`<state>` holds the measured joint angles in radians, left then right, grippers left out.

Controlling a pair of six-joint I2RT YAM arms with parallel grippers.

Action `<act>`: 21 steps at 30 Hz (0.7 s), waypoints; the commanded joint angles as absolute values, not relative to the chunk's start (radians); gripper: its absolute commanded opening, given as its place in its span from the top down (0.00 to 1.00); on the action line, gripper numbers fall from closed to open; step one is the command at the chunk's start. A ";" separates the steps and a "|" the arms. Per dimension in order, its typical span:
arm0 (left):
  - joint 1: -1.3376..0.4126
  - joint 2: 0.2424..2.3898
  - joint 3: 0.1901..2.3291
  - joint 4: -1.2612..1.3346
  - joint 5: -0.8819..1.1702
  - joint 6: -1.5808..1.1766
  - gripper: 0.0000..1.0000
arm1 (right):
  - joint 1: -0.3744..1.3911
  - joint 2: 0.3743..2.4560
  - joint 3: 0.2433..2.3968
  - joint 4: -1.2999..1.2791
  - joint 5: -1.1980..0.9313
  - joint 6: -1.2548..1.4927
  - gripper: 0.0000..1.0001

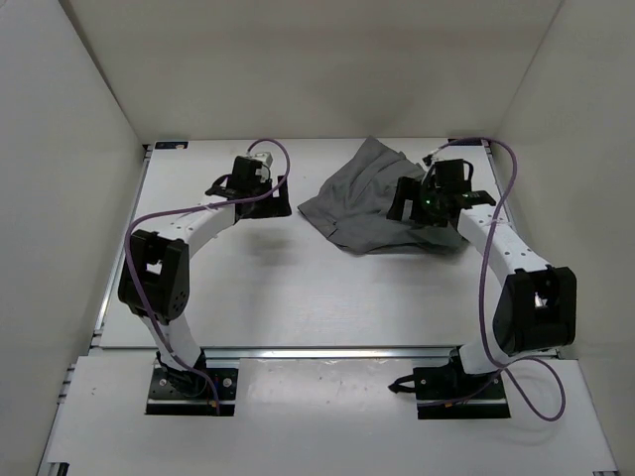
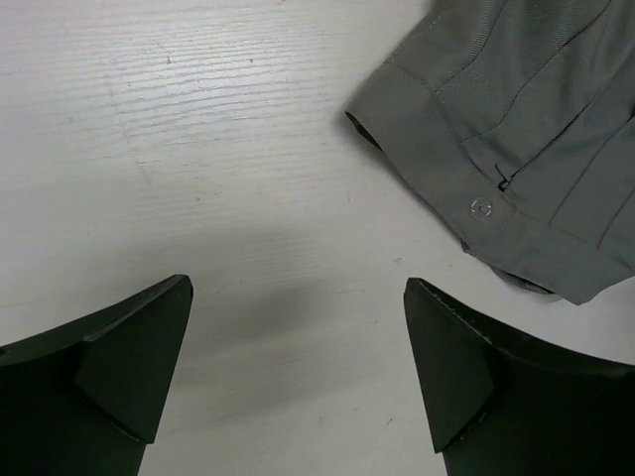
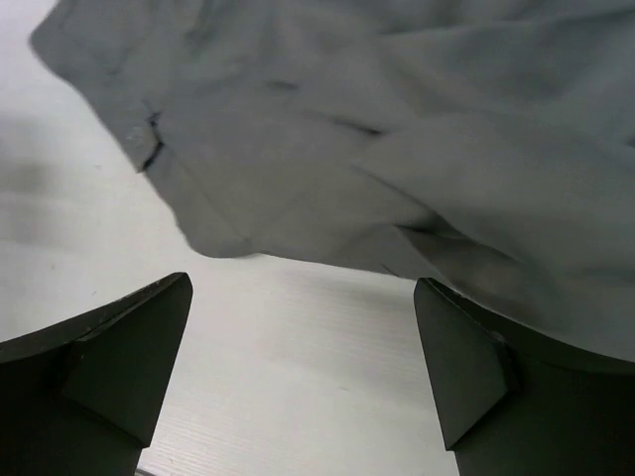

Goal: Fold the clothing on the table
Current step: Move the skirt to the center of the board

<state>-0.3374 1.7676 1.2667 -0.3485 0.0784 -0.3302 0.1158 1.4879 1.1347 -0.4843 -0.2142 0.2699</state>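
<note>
The grey clothing (image 1: 362, 193) lies crumpled at the back middle-right of the white table (image 1: 258, 297). Its buttoned cuff or waistband corner (image 2: 476, 198) shows in the left wrist view, ahead and right of my open left gripper (image 2: 298, 297) (image 1: 281, 203), which hovers over bare table just left of the garment. My right gripper (image 3: 303, 297) is open too, above the garment's near right edge (image 3: 397, 149). Its right finger (image 3: 466, 367) hovers over the fabric's hem; nothing lies between the fingers.
White walls enclose the table on three sides. Purple cables (image 1: 496, 228) loop off both arms. The metal rail (image 1: 327, 350) runs along the table's near edge, with both arm bases on its near side.
</note>
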 commanded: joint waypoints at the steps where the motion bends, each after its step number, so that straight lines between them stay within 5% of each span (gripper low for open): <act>1: -0.365 1.700 1.284 -0.353 0.005 -0.287 0.01 | 0.173 1.517 1.184 -0.462 -0.190 0.267 0.08; 11: -0.445 1.799 1.403 -0.195 0.002 -0.218 0.02 | 0.146 1.468 1.115 -0.436 -0.239 0.317 0.11; 21: -0.362 2.040 1.537 -0.133 0.090 -0.431 0.01 | 0.064 1.356 1.057 -0.466 -0.239 0.322 0.11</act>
<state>-0.4030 1.9961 1.4868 -0.1482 0.0467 -0.3466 0.0669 1.4059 1.0855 -0.4847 -0.2302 0.3084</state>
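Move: The skirt's left corner is what my left hand heads for: about 10 cm ahead, 7 cm to its right and 9 cm below, with the button tab some 3 cm ahead and 15 cm to the hand's right. Below my right hand by roughly 13 cm, the skirt's near edge lies only about 2 cm ahead, and the skirt's middle about 11 cm ahead and 5 cm to the left. I swing my open left hand forward and right towards the skirt's left corner, about 10 cm in all, arching up some 4 cm with the fingers tilting outward by over 10 degrees, then dropping about 3 cm as it gets there. My right hand, open above the near edge, drifts left 4 cm, then comes back right past its start and rises slightly. ##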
